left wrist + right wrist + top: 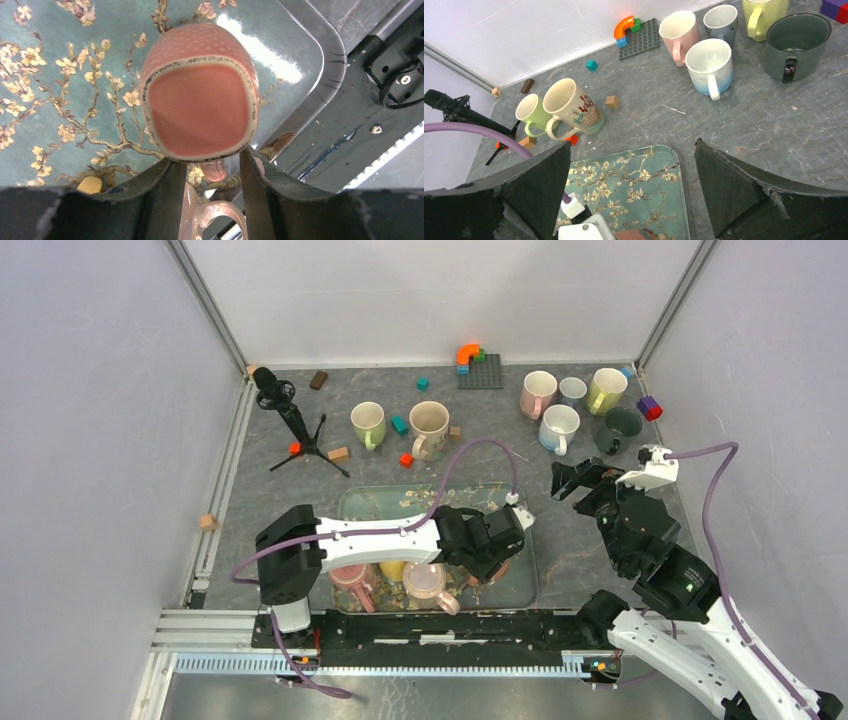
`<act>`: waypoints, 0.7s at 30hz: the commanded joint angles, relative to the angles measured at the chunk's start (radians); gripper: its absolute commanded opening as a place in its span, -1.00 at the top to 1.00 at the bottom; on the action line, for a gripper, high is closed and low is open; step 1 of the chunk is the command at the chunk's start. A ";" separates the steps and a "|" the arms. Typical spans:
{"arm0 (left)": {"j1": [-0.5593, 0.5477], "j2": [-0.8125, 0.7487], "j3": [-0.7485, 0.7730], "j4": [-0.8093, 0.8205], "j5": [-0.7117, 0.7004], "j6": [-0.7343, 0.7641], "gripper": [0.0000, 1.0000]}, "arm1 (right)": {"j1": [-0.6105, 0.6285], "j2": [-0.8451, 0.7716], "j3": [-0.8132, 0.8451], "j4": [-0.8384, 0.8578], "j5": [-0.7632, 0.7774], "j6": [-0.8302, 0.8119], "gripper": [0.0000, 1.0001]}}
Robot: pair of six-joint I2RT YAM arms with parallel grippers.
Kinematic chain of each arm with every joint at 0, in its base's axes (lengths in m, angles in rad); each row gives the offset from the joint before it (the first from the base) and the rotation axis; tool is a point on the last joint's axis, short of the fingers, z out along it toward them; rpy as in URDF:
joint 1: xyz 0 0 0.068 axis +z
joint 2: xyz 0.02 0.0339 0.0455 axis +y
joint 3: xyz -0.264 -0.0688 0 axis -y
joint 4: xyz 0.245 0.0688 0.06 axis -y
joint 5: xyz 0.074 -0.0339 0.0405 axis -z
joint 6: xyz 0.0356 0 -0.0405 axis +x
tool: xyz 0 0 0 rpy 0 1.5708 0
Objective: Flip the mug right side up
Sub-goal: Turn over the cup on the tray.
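A coral-pink mug [200, 105] stands upside down on the blossom-patterned tray [50, 100], its squarish base facing the left wrist camera. My left gripper [207, 167] reaches under the near edge of that base. Its two fingers [165, 200] stand partly closed, a gap still between them, and only a small pink rounded bit shows in that gap. In the top view this gripper [497, 558] covers most of the mug [502, 572] at the tray's [400, 502] right end. My right gripper [632, 150] hangs open and holds nothing above the tabletop, right of the tray [634, 185].
A pink glass mug [428, 582], a yellow one [393, 570] and another pink one [352, 580] sit along the tray's near edge. Upright mugs stand behind it [430, 428] and at the back right [560, 425]. A microphone tripod [290, 415] is back left; small blocks lie scattered.
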 commanded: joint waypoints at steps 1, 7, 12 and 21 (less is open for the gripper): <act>-0.004 0.025 0.049 0.000 -0.060 -0.042 0.03 | -0.001 0.014 0.007 0.026 -0.022 -0.017 -0.96; -0.004 0.041 0.045 0.004 -0.079 -0.043 0.16 | -0.001 0.021 0.002 0.027 -0.040 -0.017 -0.96; -0.004 0.043 0.037 0.022 -0.090 -0.041 0.35 | -0.001 0.029 -0.001 0.032 -0.053 -0.017 -0.96; 0.030 -0.041 0.011 0.096 -0.103 -0.028 0.94 | -0.001 0.024 -0.017 0.063 -0.102 -0.021 -0.96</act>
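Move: The left hand is poised at the handle of the salmon mug, which stands upside down on the tray with its handle towards the hand. The mug's middle is about 5 cm ahead, 4 cm to the right and 2 cm below. The cream mug stands roughly 10 cm to the hand's left and 1 cm ahead, the yellow mug some 17 cm left and 5 cm ahead. From the right hand, the salmon mug lies about 15 cm left, 5 cm back and 24 cm below. The left hand eases about 1.5 cm forward and 1 cm down onto the salmon mug's handle, its wrist barely turning, while the half-open fingers close from both sides to roughly a quarter open and pinch the handle between their pads. The right hand, still wide open and holding nothing, drifts some 1.5 cm to its left, towards the mug but well above it. ##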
